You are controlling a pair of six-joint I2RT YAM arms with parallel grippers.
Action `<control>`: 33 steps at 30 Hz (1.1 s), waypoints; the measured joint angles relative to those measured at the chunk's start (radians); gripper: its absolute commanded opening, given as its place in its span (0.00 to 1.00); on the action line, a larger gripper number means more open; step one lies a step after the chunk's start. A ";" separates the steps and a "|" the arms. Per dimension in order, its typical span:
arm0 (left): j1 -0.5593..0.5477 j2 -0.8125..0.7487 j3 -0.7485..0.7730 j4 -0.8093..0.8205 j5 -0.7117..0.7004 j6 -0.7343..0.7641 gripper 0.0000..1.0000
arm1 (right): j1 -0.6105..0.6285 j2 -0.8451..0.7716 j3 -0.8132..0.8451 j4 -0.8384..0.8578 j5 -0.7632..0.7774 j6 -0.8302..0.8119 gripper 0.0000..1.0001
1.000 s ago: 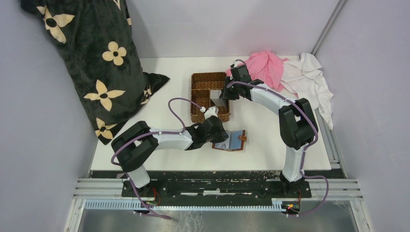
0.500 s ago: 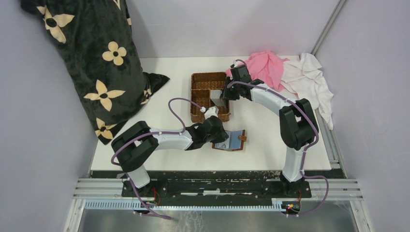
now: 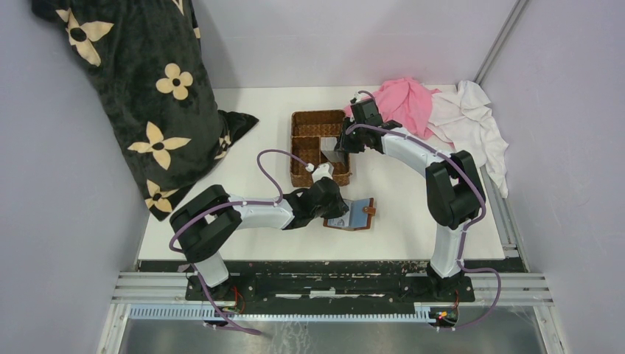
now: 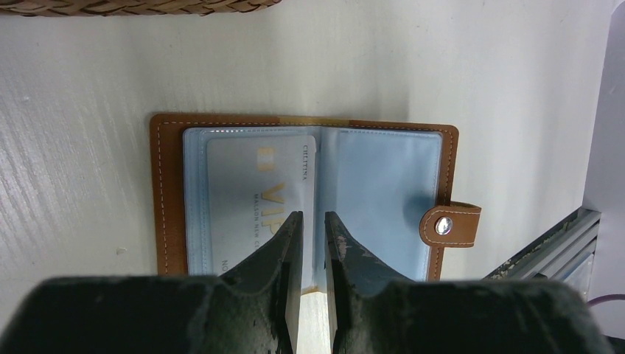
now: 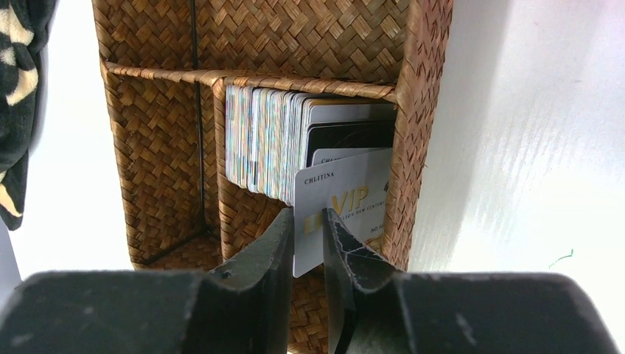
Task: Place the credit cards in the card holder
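Observation:
The brown leather card holder [image 3: 355,215] lies open on the table; in the left wrist view [image 4: 166,199] its left sleeve holds one silver "VIP" credit card [image 4: 247,177]. My left gripper [image 4: 313,215] is shut with only a thin slit, its tips over the holder's middle fold [image 3: 340,212]. My right gripper [image 5: 307,212] is part open around a silver "VIP" credit card [image 5: 346,195], tilted and partly raised out of a stack of credit cards [image 5: 269,140] that stands in the wicker basket's right compartment [image 3: 335,153].
The woven wicker basket [image 3: 306,129] has compartments and stands just behind the holder; its rim shows in the left wrist view [image 4: 133,6]. A black floral blanket [image 3: 147,96] lies at the left. Pink [image 3: 405,99] and white [image 3: 472,125] cloths lie at the back right.

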 measured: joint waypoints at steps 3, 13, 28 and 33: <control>0.000 0.000 0.000 0.000 0.000 0.000 0.24 | 0.000 0.000 0.002 -0.002 0.000 0.000 0.20; 0.000 0.000 0.000 0.000 0.000 0.000 0.24 | 0.000 -0.019 0.005 -0.023 0.006 -0.002 0.20; -0.001 0.000 0.000 -0.001 -0.007 0.000 0.24 | 0.000 -0.077 0.005 -0.050 0.041 -0.036 0.02; -0.002 0.000 0.000 -0.001 -0.007 0.000 0.24 | 0.000 -0.104 -0.006 -0.072 0.067 -0.061 0.01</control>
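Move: The front VIP card in the basket's right-hand front pocket is right at the right hand's parted fingertips, its middle about 2 cm to the right, 1 cm ahead and 2 cm lower. The rest of the card stack stands some 3 cm left and 2 cm ahead of that hand, the empty left pocket about 11 cm left and 3 cm back; the open card holder lies roughly 20 cm back and 2 cm right. From the left hand the VIP card is about 19 cm ahead, 1 cm left. The front VIP card is pinched between the right hand's fingertips, which narrow a little at first and close nearly shut late on, while the hand, after a short pause, lifts about 3 cm away from the pocket floor. Late in the rise it also drifts some 2 cm right, towards the basket's right wall, with only a slight tilt of about 5 degrees. ##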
